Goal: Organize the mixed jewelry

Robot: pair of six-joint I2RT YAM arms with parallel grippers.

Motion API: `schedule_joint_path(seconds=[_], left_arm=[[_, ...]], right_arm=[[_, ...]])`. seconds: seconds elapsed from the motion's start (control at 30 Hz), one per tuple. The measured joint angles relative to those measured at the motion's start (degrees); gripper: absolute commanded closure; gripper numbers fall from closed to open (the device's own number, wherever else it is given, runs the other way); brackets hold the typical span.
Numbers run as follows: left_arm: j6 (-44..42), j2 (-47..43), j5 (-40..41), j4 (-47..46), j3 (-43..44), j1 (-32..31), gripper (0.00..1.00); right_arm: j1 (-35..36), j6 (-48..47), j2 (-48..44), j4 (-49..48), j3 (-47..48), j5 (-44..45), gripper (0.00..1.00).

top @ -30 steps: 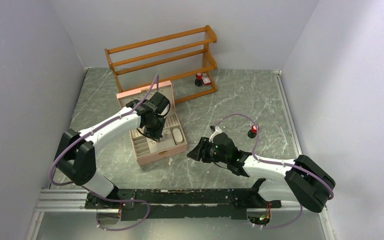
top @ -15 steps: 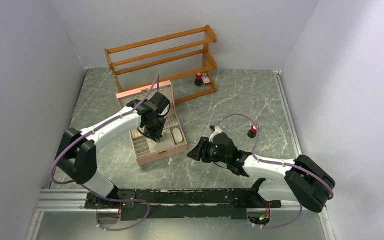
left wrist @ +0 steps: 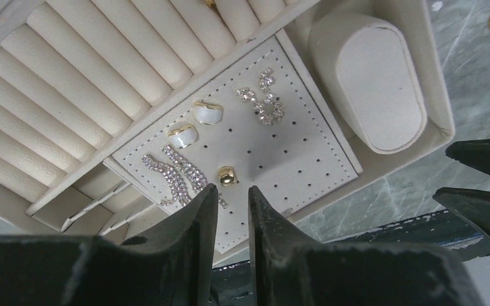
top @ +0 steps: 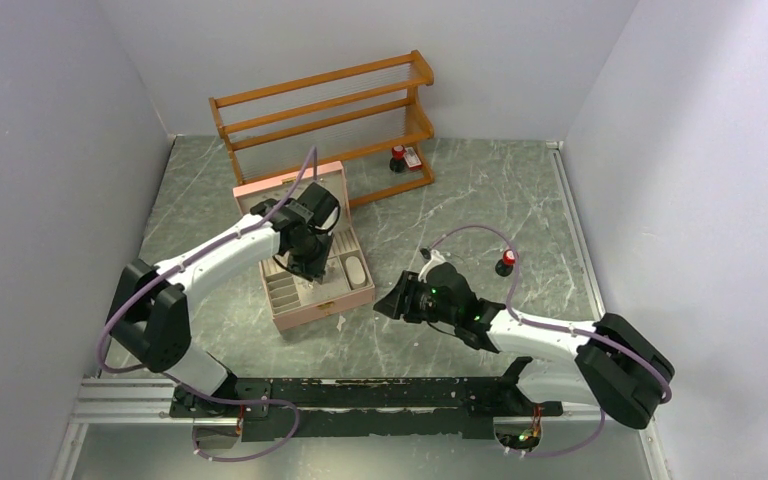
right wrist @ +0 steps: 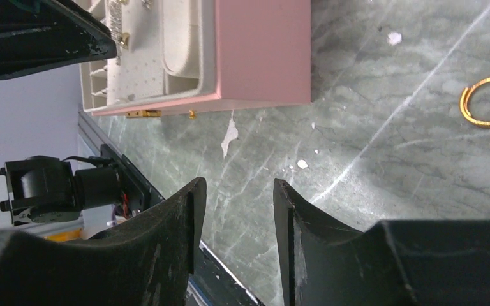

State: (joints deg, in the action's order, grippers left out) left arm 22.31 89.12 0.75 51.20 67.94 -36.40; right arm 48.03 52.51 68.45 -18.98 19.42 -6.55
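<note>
The pink box (top: 312,312) lies open under my left gripper (top: 309,268). In the left wrist view its white perforated panel (left wrist: 293,146) carries a small gold stud (left wrist: 227,175), two white-and-gold earrings (left wrist: 194,124) and sparkling rhinestone earrings (left wrist: 265,105). My left gripper (left wrist: 233,189) hovers just short of the stud, its jaws a narrow gap apart with nothing between them. A gold ring (right wrist: 488,102) lies on the marble to the right of the box (right wrist: 261,51). Low over the table, my right gripper (right wrist: 238,182) stands open and empty, near the box's front corner.
Cream ring rolls (left wrist: 89,83) and a padded cushion (left wrist: 373,89) are also in the box. A wooden rack (top: 320,110) stands at the back. One red-capped bottle (top: 398,158) sits at the rack's foot, another (top: 505,262) at mid-right.
The left gripper's jaws have parted a little above the earring panel. Both arms have stayed almost where they were.
</note>
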Motion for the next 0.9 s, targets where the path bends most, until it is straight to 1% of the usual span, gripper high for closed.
schedule_joint_path(seconds=[0.17, 0.3, 0.4, 0.47, 0.53, 0.6, 0.63, 0.7, 0.73, 0.83, 0.9], left_arm=[[0.04, -2.71, 0.07, -0.35, 0.98, 0.0, 0.67], [0.11, -9.53, 0.33, -1.99, 1.2, 0.0, 0.6], [0.15, -17.22, 0.35, -5.05, 0.28, 0.0, 0.52], [0.44, -24.17, 0.52, -8.63, -2.32, 0.0, 0.48], [0.9, -30.86, 0.74, -10.6, -5.14, 0.0, 0.4], [1.44, -37.31, 1.22, -12.17, -7.96, 0.0, 0.35], [1.75, -39.65, 1.46, -12.57, -8.85, 0.0, 0.33], [2.54, -44.68, 1.64, -13.53, -10.56, 0.0, 0.18], [2.78, -46.75, 1.66, -13.79, -11.08, 0.0, 0.13], [3.43, -52.33, 1.68, -14.67, -12.59, 0.0, 0.04], [3.52, -55.21, 1.75, -14.71, -13.35, 0.0, 0.02]], right_arm=[[0.04, -1.81, -1.95, 4.26, 3.89, 1.79, 0.53], [0.07, -3.5, -4.63, 8.68, 7.5, 5.07, 0.54], [0.07, -4.5, -6.95, 13.16, 9.53, 8.57, 0.54], [0.09, -5.03, -8.09, 16.52, 10.71, 10.71, 0.53], [0.09, -5.33, -8.96, 20.5, 12.13, 13.09, 0.52], [0.07, -5.9, -9.22, 24.65, 13.79, 15.02, 0.51], [0.07, -6.29, -8.96, 27.1, 14.91, 15.69, 0.5], [0.04, -7.04, -7.41, 32.3, 18.03, 17.0, 0.5], [0.04, -7.56, -6.19, 34.69, 19.85, 17.73, 0.5], [0.04, -8.92, -2.71, 40.87, 23.76, 19.93, 0.49], [0.04, -9.6, -1.09, 44.24, 24.7, 21.27, 0.49]])
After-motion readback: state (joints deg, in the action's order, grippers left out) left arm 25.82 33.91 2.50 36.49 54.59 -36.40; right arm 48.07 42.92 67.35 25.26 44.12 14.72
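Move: The gold stud earring I have just set down lies right at my left fingertips, on the peg board about 1 cm below. The two white earrings are 3 cm ahead of it, the oval pillow some 8 cm to its right. From my right hand, the loose gold stud on the table lies about 9 cm right, 1 cm ahead and 5 cm down; two gold rings lie at the same height, 4 cm ahead and 7 cm right, and 3 cm ahead and 10 cm right. I lift my left hand about 20 cm clear of the peg board, drifting back and left in the later part, its pointing-down fingers tipping up towards forward and right while they spread from narrow to nearly wide open. Meanwhile my empty right hand rises past the box's corner and swings right and forward, about 6 cm right, until it is almost over the loose rings, then begins to sink, turning its half-open fingers more downward. ##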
